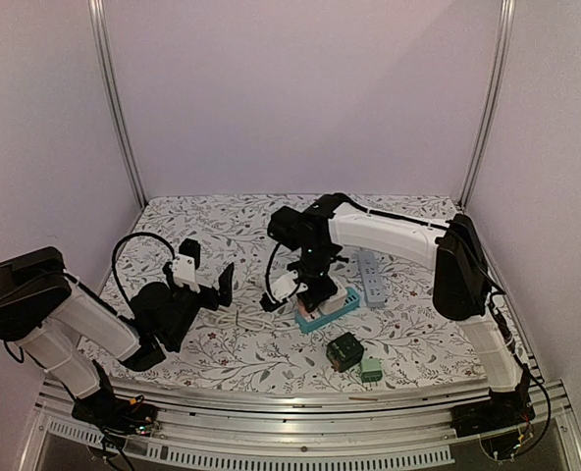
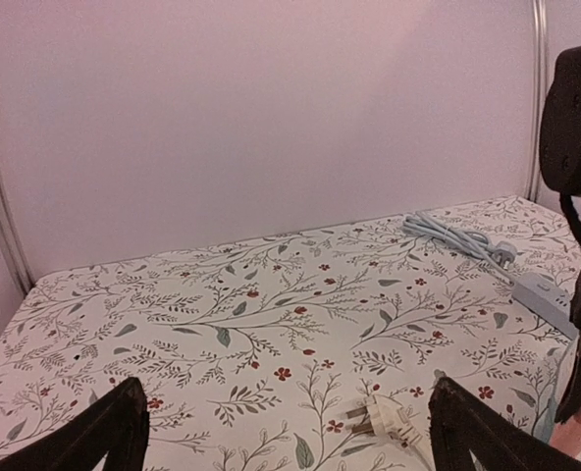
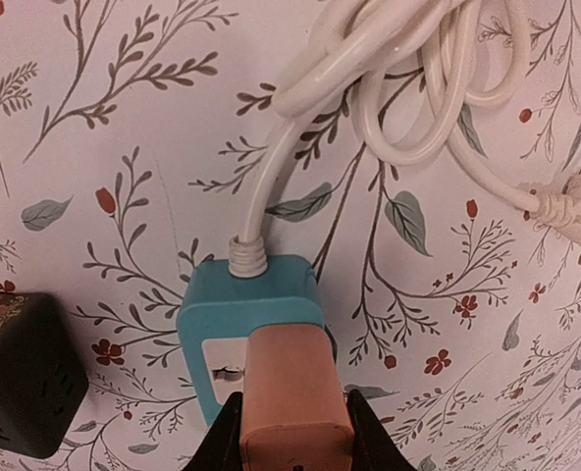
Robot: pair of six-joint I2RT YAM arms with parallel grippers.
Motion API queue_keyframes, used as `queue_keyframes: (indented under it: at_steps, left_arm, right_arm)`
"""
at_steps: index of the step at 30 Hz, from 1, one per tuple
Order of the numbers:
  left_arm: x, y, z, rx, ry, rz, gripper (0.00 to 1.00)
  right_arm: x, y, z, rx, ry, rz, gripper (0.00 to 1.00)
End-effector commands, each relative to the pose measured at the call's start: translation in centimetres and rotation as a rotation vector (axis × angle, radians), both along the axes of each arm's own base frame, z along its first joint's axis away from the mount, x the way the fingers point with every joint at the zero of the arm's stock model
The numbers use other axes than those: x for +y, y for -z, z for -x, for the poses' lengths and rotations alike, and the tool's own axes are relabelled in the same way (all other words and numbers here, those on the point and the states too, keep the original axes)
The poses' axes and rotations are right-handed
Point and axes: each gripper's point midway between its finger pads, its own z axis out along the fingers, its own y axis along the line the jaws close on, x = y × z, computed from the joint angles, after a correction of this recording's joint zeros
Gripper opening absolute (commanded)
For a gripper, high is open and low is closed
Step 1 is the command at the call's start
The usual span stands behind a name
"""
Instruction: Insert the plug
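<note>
A peach-coloured plug (image 3: 295, 392) is clamped between the fingers of my right gripper (image 3: 292, 432), which is shut on it. The plug stands over the white socket face of a teal power strip (image 3: 251, 294), and its prongs are hidden beneath it. From above, the right gripper (image 1: 315, 291) points straight down onto the teal strip (image 1: 332, 312) at mid-table. My left gripper (image 1: 209, 275) hangs open to the left of it, holding nothing. In the left wrist view its dark fingers (image 2: 109, 432) stand wide apart above the cloth.
The teal strip's white cord (image 3: 408, 78) lies coiled to the left of it and ends in a white two-pin plug (image 2: 384, 420). A grey power strip (image 1: 370, 277) lies to the right. A black cube (image 1: 345, 350) and a small green block (image 1: 371, 369) sit near the front edge.
</note>
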Motion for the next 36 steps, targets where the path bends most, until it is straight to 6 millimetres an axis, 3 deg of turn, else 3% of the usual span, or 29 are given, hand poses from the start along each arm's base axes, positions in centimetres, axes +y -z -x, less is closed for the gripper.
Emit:
queue_keyframes:
  at_steps: [1, 11, 19, 21, 22, 28, 36]
  left_arm:
    - [0.8, -1.8, -0.2, -0.065, -0.017, 0.075, 0.99]
    - [1.1, -1.8, -0.1, -0.066, -0.024, 0.077, 0.99]
    - [1.2, -1.8, -0.2, -0.065, -0.027, 0.078, 0.99]
    - [1.3, -1.8, -0.2, -0.065, -0.027, 0.079, 0.99]
    - [1.3, -1.9, -0.2, -0.067, -0.027, 0.081, 0.99]
    - [1.5, -1.8, -0.2, -0.066, -0.034, 0.081, 0.99]
    - [1.6, -2.0, -0.2, -0.066, -0.034, 0.088, 0.99]
  right_arm:
    - [2.8, 2.7, 4.0, 0.083, -0.057, -0.011, 0.0]
    - [5.6, 3.2, 4.0, -0.007, -0.072, -0.046, 0.02]
    - [5.8, 3.0, 3.8, -0.032, -0.023, -0.051, 0.4]
    - [6.1, 2.4, 3.7, -0.043, -0.013, -0.067, 0.66]
    - [6.3, 2.2, 3.7, -0.051, -0.009, -0.075, 0.73]
    - [7.3, -0.3, 4.2, -0.085, -0.005, -0.128, 0.84]
    - [7.7, -4.2, 6.5, -0.087, -0.022, -0.198, 0.95]
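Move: Right under the right hand's pink plug, about 2 cm down, is the socket at the cord end of the teal power strip. The strip's middle lies some 4 cm to the right and 1 cm ahead; the white cube plug on it is about 5 cm right, 2 cm ahead. The dark green box sits roughly 10 cm back and 7 cm right. From the idle left hand the socket is about 22 cm right, 3 cm back and 13 cm lower. Dragging the teal strip along by the gripped pink plug, the right hand slides level to the left and back, about 4.5 cm left and 3.5 cm back. The fingers then spread wide and release the plug; the hand dips slightly, drifts another 2 to 3 cm left and finally back and slightly up, tilting a little, still pointing down. ##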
